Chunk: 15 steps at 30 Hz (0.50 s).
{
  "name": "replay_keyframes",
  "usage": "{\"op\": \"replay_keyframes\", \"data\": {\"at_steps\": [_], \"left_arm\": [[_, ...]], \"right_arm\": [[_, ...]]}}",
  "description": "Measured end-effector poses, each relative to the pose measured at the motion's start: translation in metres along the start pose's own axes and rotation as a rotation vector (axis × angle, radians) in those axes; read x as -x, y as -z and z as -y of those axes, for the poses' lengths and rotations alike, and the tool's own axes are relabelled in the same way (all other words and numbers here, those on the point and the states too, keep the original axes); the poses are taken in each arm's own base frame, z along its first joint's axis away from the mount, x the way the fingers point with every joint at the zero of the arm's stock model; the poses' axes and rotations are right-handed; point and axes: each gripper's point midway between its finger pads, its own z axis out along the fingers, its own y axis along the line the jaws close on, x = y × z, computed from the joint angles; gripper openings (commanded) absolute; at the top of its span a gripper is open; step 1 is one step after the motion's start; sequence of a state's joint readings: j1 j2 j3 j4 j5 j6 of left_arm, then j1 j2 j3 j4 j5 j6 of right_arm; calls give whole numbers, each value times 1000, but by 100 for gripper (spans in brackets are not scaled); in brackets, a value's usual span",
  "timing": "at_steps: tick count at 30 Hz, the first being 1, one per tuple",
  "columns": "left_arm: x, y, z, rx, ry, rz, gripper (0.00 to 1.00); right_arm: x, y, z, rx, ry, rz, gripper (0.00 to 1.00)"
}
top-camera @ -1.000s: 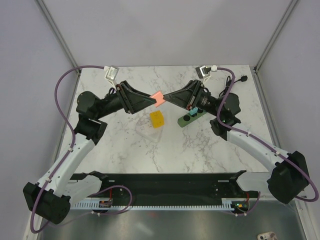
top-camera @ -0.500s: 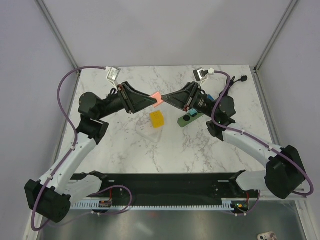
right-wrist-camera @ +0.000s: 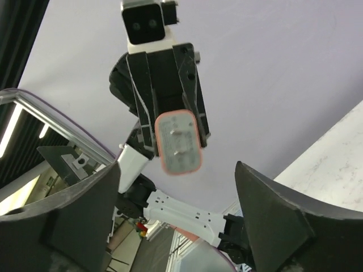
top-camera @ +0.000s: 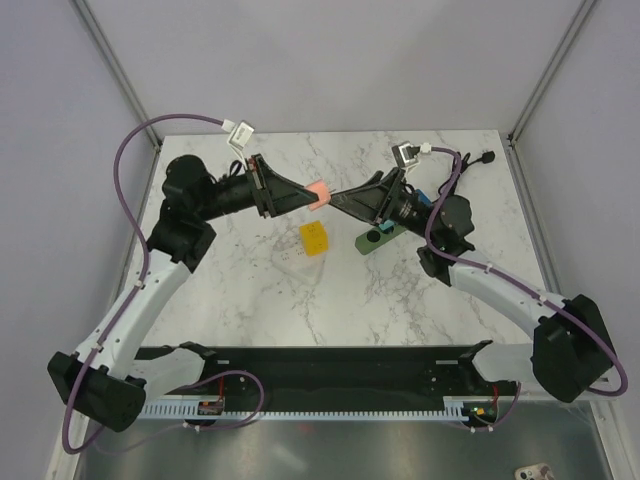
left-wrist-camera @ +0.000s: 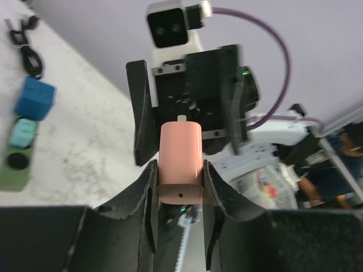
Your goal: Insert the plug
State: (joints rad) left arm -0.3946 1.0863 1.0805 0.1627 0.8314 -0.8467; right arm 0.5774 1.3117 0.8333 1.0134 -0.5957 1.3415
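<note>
The plug (top-camera: 318, 191) is a pink block held in the air above the table's middle. My left gripper (top-camera: 309, 196) is shut on it. In the left wrist view both fingers press the sides of the plug (left-wrist-camera: 180, 161) inside the left gripper (left-wrist-camera: 180, 173). My right gripper (top-camera: 338, 199) faces it from the right, open and just apart from it. In the right wrist view the plug's pronged face (right-wrist-camera: 178, 141) hangs beyond the wide-open right gripper (right-wrist-camera: 176, 195), touching neither finger. A green power strip (top-camera: 380, 237) lies under the right arm.
A yellow block (top-camera: 314, 239) lies on the marble below the plug. On the strip (left-wrist-camera: 12, 170) sit a light blue plug (left-wrist-camera: 22, 133) and a darker blue cube (left-wrist-camera: 34, 97). A black cable (top-camera: 470, 160) lies at the back right corner.
The left gripper closed on the pink plug while the right gripper opened and let go of it. The left arm's elbow and wrist rose and shifted back.
</note>
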Motion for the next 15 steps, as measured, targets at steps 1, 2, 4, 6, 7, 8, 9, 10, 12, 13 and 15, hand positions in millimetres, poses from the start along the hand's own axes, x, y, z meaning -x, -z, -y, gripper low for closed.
{"op": "replay_keyframes", "data": {"at_steps": [1,2,4,6,7,8,9,10,12,13,15], "left_arm": [[2,-1,-2,22,-24,-18,2],[5,-2,-5,50,-49,-41,2],[11,-2,-12,103,-119,-74,2],[13,0,-23,158,-190,-122,2],[13,2,-29,183,-230,-150,2],[11,4,-38,213,-261,-185,2],[9,6,-47,243,-302,-224,2],[9,7,-57,274,-335,-252,2],[4,12,-82,348,-392,-341,2],[1,16,-95,385,-416,-389,2],[-6,22,-118,439,-451,-482,2]], "right_arm": [[0,4,1,-18,2,-4,98],[1,9,1,-35,18,-3,98],[3,17,-5,-64,60,-4,98],[4,26,-18,-84,132,-3,98],[3,30,-24,-96,160,-8,98],[2,35,-30,-108,201,-15,98],[2,38,-36,-123,244,-16,98],[3,42,-40,-145,275,-19,98],[8,50,-43,-213,342,-9,98],[9,53,-42,-243,358,-3,98],[9,63,-29,-328,368,0,98]]}}
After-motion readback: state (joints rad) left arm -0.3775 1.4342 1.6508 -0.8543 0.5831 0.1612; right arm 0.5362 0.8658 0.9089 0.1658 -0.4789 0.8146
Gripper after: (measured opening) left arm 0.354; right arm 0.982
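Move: The left hand already holds the pink plug. The white triangular socket, its likely goal, lies about 5 cm ahead, 4 cm left and some 32 cm below that hand. The yellow block stands about 12 cm ahead, straight in line and 30 cm below; the green strip's empty hole is 12 cm ahead and 14 cm right, the teal plug 15 cm ahead and 18 cm right. From the right hand the white socket is about 5 cm ahead, 6 cm left and 31 cm below. Forward and down, drifting left, the left hand carries the gripped plug roughly 12 cm towards the white socket and yellow block, first nearly level, then sinking fast, while its wrist rolls some 45 degrees to tip the fingers and prongs from rightward towards the table. The right hand opens its already parted fingers fully and backs off to the right and a little back, tilting its fingertips down. ##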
